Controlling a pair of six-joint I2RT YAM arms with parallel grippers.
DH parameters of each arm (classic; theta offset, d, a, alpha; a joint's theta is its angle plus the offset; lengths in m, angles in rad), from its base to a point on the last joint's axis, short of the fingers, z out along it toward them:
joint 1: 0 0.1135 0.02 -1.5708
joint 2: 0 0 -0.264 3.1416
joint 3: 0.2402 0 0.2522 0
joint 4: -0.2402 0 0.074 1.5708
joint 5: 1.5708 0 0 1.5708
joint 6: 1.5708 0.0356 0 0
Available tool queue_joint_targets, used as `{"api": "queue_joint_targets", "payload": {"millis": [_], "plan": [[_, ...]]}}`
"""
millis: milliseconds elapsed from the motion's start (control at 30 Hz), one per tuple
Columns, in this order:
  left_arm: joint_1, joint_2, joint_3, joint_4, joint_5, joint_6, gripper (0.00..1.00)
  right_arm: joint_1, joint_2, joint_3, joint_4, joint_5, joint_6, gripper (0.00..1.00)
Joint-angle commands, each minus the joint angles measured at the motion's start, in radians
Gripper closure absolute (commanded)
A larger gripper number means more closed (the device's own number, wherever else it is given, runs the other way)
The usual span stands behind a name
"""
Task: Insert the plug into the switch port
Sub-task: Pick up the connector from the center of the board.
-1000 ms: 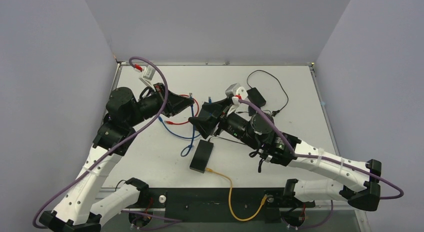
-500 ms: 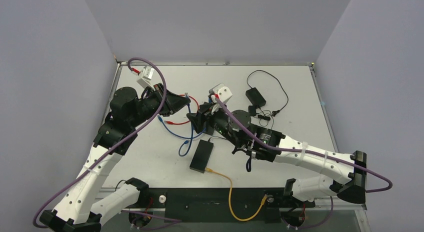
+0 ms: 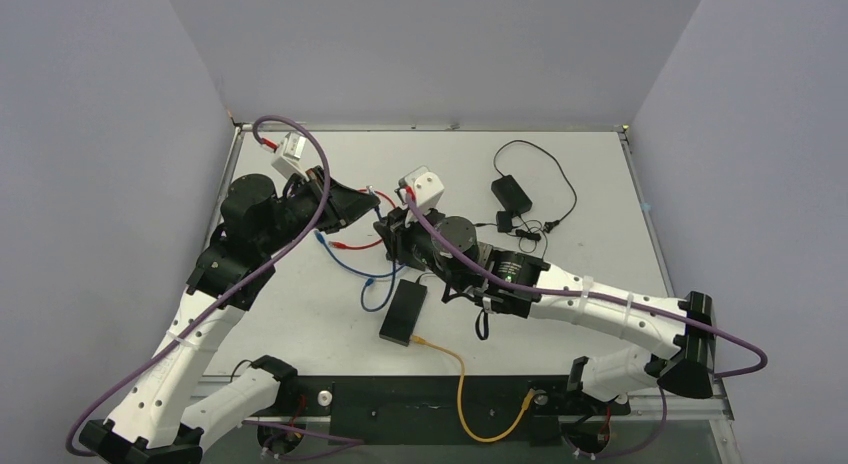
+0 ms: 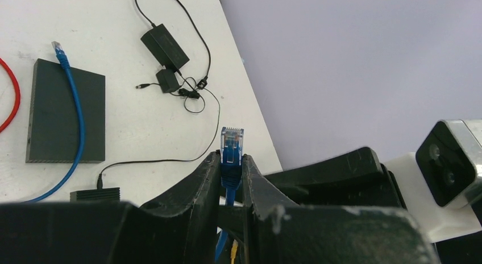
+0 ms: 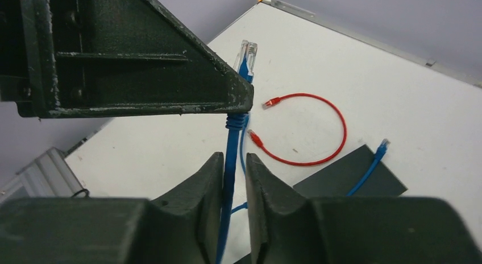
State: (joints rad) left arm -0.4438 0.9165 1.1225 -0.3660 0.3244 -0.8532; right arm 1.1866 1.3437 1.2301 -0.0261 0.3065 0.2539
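My left gripper [image 4: 231, 156] is shut on the blue cable's clear-tipped plug [image 4: 232, 140] and holds it up above the table, tip outward. In the top view this gripper [image 3: 367, 200] hangs at centre-left. My right gripper [image 5: 234, 157] sits just below the plug [image 5: 246, 52]. Its fingers straddle the blue cable [image 5: 230, 144], which touches one pad, with a thin gap at the other. The black switch [image 3: 403, 311] lies flat at the table's front centre, below both grippers, with a yellow cable [image 3: 455, 369] plugged into its near end.
A red cable loop [image 5: 318, 127] lies on the table beside a dark grey flat box [image 5: 352, 173]. A second blue cable's end [image 5: 384, 143] rests on that box. A black power adapter [image 3: 510, 192] with thin wire sits at the back right.
My right arm has shifted a little left and down, beside the left gripper, and its jaws have narrowed around the blue cable. The left gripper kept its hold on the plug and barely moved.
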Motion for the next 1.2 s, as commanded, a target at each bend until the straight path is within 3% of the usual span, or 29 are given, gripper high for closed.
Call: {"api": "queue_joint_targets", "payload": {"millis": [0, 33, 133, 200, 300, 367, 867, 1167], "plan": [[-0.003, -0.017, 0.012, 0.015, -0.002, -0.015, 1.0, 0.008, 0.017, 0.065, -0.012, 0.024, -0.001, 0.93], [-0.003, -0.017, 0.008, 0.015, 0.003, -0.015, 1.0, 0.008, 0.019, 0.067, -0.018, 0.029, -0.004, 1.0], [-0.001, -0.029, -0.003, 0.031, 0.013, -0.013, 1.0, 0.008, 0.014, 0.058, -0.02, 0.042, -0.012, 1.0], [0.0, -0.037, -0.012, 0.041, 0.02, -0.002, 0.9, 0.008, -0.005, 0.041, -0.018, 0.045, -0.017, 1.0], [0.001, -0.038, -0.028, 0.081, 0.076, 0.018, 0.67, -0.007, -0.04, 0.001, -0.014, 0.03, -0.013, 1.0], [0.001, -0.034, -0.028, 0.084, 0.114, 0.05, 0.63, -0.03, -0.078, -0.03, -0.013, -0.004, 0.001, 1.0], [0.036, -0.087, 0.115, -0.014, 0.185, 0.277, 0.59, -0.149, -0.382, -0.1, -0.149, -0.365, -0.019, 1.0], [0.036, -0.087, 0.097, 0.043, 0.243, 0.272, 0.59, -0.161, -0.478, 0.048, -0.452, -0.335, -0.115, 1.0]]}}
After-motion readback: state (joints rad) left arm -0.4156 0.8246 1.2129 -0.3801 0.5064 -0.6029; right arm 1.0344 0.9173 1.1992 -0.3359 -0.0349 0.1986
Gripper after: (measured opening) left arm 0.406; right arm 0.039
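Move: The left fingers still pinch the upright blue plug at its boot, its middle about 2 cm above them. For the right hand, whose open fingers straddle the cable, the plug is some 4 cm up and 1 cm ahead, sideways level. About 30 cm below, the smaller black box lies roughly 5 cm ahead and 4 cm right of the right hand, the larger black box about 24 cm ahead and 6 cm right. Right fingers shut below the plug, left ones release and retreat; right carries it about 11 cm right and up. ##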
